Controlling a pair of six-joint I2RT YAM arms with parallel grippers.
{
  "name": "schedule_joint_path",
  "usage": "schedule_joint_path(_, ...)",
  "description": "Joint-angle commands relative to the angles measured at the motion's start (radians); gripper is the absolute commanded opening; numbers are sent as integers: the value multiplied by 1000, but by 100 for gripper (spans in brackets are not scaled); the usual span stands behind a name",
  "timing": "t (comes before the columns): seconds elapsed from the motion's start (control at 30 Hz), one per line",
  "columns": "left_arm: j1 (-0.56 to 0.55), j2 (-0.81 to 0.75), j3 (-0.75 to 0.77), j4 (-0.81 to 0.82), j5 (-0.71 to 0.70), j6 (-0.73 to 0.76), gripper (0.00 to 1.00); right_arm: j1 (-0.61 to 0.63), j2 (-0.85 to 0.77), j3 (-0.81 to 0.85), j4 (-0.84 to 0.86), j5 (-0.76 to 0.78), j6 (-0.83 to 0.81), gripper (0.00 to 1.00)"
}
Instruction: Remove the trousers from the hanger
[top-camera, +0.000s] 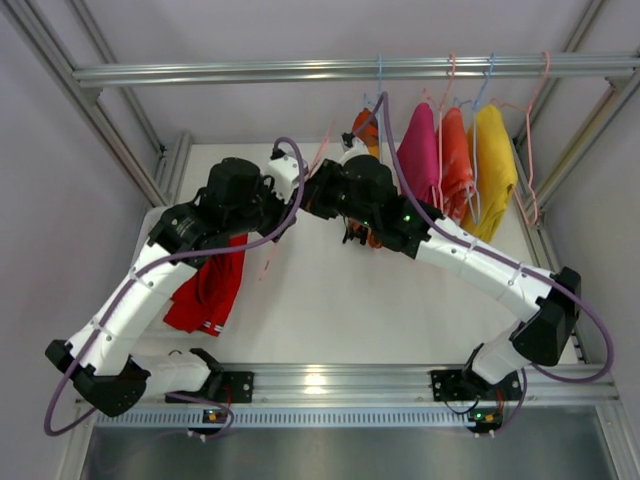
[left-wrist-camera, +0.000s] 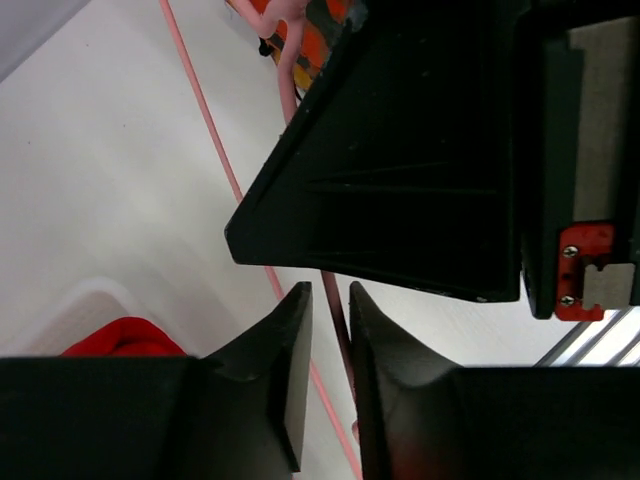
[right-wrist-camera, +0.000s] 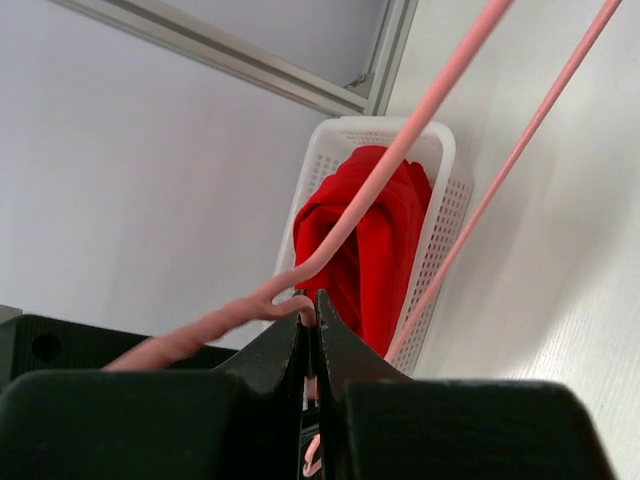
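Observation:
My right gripper (right-wrist-camera: 309, 297) is shut on the twisted neck of a pink wire hanger (right-wrist-camera: 440, 75) and holds it over the table. My left gripper (left-wrist-camera: 330, 292) has its jaws narrowly apart. One hanger wire (left-wrist-camera: 335, 310) runs between them, against the right finger. The two grippers meet mid-table in the top view (top-camera: 305, 190). The hanger (top-camera: 268, 262) carries no cloth. The red trousers (top-camera: 205, 290) lie in a white basket (right-wrist-camera: 440, 200) at the left. The orange patterned trousers (top-camera: 366, 125) hang at the rail, mostly hidden behind my right arm; a bit also shows in the left wrist view (left-wrist-camera: 310, 40).
A metal rail (top-camera: 250, 72) crosses the back. On it hang a pink garment (top-camera: 418, 145), an orange one (top-camera: 455, 160) and a yellow one (top-camera: 492, 165), plus empty hangers (top-camera: 535, 150). Frame posts stand at both sides.

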Motion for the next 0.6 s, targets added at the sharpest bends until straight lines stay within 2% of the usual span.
schedule_joint_path(0.0, -5, 0, 21, 64, -90, -5, 24, 22, -1, 53, 24, -18, 5, 0)
schedule_joint_path(0.03, -5, -1, 18, 61, -93, -5, 20, 22, -1, 51, 25, -18, 5, 0)
schedule_joint_path(0.07, -5, -1, 15, 60, -98, -8, 10, 20, -2, 51, 27, -18, 5, 0)
schedule_joint_path(0.13, -5, -6, 4, 57, -101, -10, 0, 19, -2, 48, 33, -19, 5, 0)
schedule_joint_path(0.27, -5, -35, -26, 64, -115, -28, 0, 14, -6, 39, 50, -28, 5, 0)
schedule_joint_path(0.37, 1, -76, -51, 75, -118, -50, 0, 5, -13, 24, 67, -48, 5, 26)
schedule_joint_path(0.4, 9, -93, -54, 73, -113, -63, 0, 3, -24, 19, 73, -52, -1, 46)
schedule_joint_path(0.47, 45, -104, -58, 66, -93, -85, 0, -1, -38, 4, 71, -50, -7, 61)
schedule_joint_path(0.5, 59, -127, -65, 72, -78, -91, 0, -3, -45, -4, 71, -45, -11, 77)
schedule_joint_path(0.57, 78, -173, -101, 99, -44, -125, 0, -9, -71, -22, 76, -44, -34, 93)
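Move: The empty pink hanger is still shut in the right fingers, and its wire already runs between the left fingertips, 0 to 1 cm from their middle. Those left fingertips are about 2 cm back, 4 cm to the left and 3 cm below the right hand. From the left hand, the red trousers in the basket lie some 20 cm left, 3 cm back and 26 cm down; the orange patterned trousers hang about 12 cm ahead, 12 cm right and 3 cm lower. Staying nearly in place, the left fingers first close from partly open to shut, pinching the hanger wire just below the right gripper. The right fingers then open almost wide and let go of the hanger, that hand holding its place. As they open, the left hand draws the hanger away to the left by about 3 cm, turning some 10 degrees counter-clockwise. ##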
